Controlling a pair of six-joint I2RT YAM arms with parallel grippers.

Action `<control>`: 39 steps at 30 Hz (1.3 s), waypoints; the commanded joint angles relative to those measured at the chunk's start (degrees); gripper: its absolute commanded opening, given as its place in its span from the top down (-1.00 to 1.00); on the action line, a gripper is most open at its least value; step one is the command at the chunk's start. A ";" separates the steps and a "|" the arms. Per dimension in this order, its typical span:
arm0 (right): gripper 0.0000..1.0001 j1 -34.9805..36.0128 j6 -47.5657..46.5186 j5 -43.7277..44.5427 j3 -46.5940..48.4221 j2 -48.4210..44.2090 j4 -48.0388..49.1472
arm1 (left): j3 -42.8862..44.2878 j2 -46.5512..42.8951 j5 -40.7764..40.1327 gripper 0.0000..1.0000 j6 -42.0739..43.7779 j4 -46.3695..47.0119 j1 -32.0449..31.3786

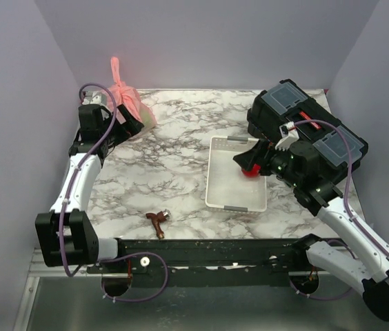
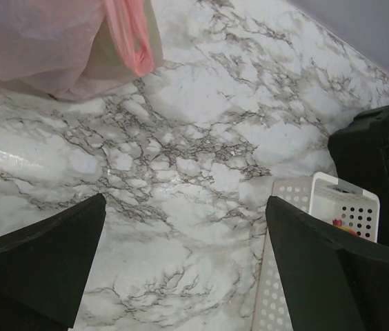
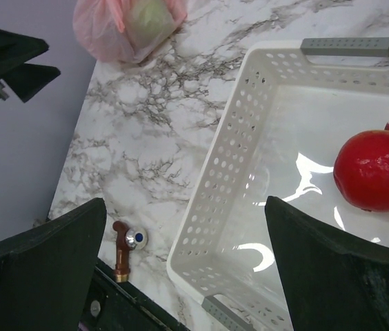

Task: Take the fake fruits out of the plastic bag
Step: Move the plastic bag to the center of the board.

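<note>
The pink plastic bag (image 1: 131,102) slumps at the table's back left, its handles sticking up. In the right wrist view a light green round fruit (image 3: 150,17) shows through the bag (image 3: 105,31). My left gripper (image 1: 127,128) hovers just in front of the bag (image 2: 56,48), open, with only marble between its fingers (image 2: 43,269). A glossy red fruit (image 3: 377,169) with a small crown lies inside the white tray (image 3: 229,158). My right gripper (image 3: 184,203) stands open over the tray's edge, apart from the red fruit (image 1: 252,171). Another fruit shows through the bag.
The white perforated tray (image 1: 216,181) sits at centre right. A black toolbox (image 1: 305,117) stands behind it at the back right. A small brown pipe fitting (image 1: 157,221) lies near the front edge. Purple walls close in the left, back and right sides.
</note>
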 commanded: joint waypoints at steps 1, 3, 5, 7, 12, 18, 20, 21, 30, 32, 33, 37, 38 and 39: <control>-1.00 -0.13 -2.88 -4.18 1.22 -0.18 0.69 | 0.81 6.68 6.11 -0.97 -8.48 4.81 2.09; -1.00 -0.16 -3.46 -3.74 0.91 -0.46 -0.20 | 1.26 10.32 7.23 -0.97 -11.37 7.89 2.31; -1.00 -0.14 -3.38 -4.59 -0.09 -0.97 0.28 | 1.81 14.31 8.86 -0.95 -14.29 12.45 2.57; -1.00 -0.14 -3.17 -6.64 -1.31 -1.30 1.50 | 3.29 18.51 10.14 -0.92 -15.85 17.68 2.53; -1.00 -0.09 -2.34 -13.55 -2.69 -1.94 1.47 | 9.02 25.28 4.24 -0.90 -16.67 17.48 2.53; -1.00 -0.14 -1.35 -17.51 -4.54 -5.51 0.73 | 5.62 28.61 2.04 -0.77 -18.68 27.47 2.74; -1.00 -0.14 -1.70 -16.11 -4.47 -6.93 -0.68 | 3.88 29.03 1.29 -0.75 -19.62 31.44 2.71; -1.00 -0.09 -1.79 -15.25 -4.49 -7.85 -1.53 | 3.97 29.53 1.08 -0.73 -19.67 32.24 2.71; -1.00 -0.14 -2.10 -10.06 -4.39 -9.99 -3.34 | 8.35 32.94 1.09 -0.42 -19.30 31.43 2.66; -1.00 -0.11 -2.39 -10.96 -3.85 -9.52 -3.40 | 10.27 33.85 1.40 -0.26 -19.30 28.49 2.64; -1.00 -0.12 -2.51 -11.35 -3.66 -9.49 -3.40 | 11.23 34.12 1.44 -0.25 -19.14 26.80 2.64; -1.00 -0.14 -2.09 -10.10 -3.70 -10.74 -3.75 | 13.01 34.97 1.33 -0.22 -18.49 25.50 2.62; -1.00 -0.14 -1.86 -9.84 -3.70 -11.10 -3.83 | 14.06 35.64 1.38 -0.22 -18.66 23.87 2.62; -1.00 -0.14 -1.82 -9.60 -3.62 -11.41 -4.02 | 14.96 36.15 1.45 -0.22 -18.80 22.50 2.64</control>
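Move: The plastic bag's middle lies about 16 cm ahead of the left hand, 5 cm to its left and some 12 cm below; its loose strap hangs down on the side facing the hand. From the bag, the white tray's middle is about 45 cm to the right and 24 cm nearer the bases, and the brown hammer is some 42 cm nearer and 13 cm to the right. From the right hand, the bag is about 28 cm ahead, 46 cm to the left and 12 cm below. The left hand reaches some 15 cm forward to the plastic bag's hanging strap, sinking about 8 cm early on and rolling its left side down by nearly 20 degrees, then eases in roughly level, its wide-open fingers narrowing to about 60 percent with the strap coming between them but not yet pinched. Meanwhile the right hand, open and empty above the tray, draws back about 5 cm towards its base and turns some 10 degrees counter-clockwise, away from the red fruit. ##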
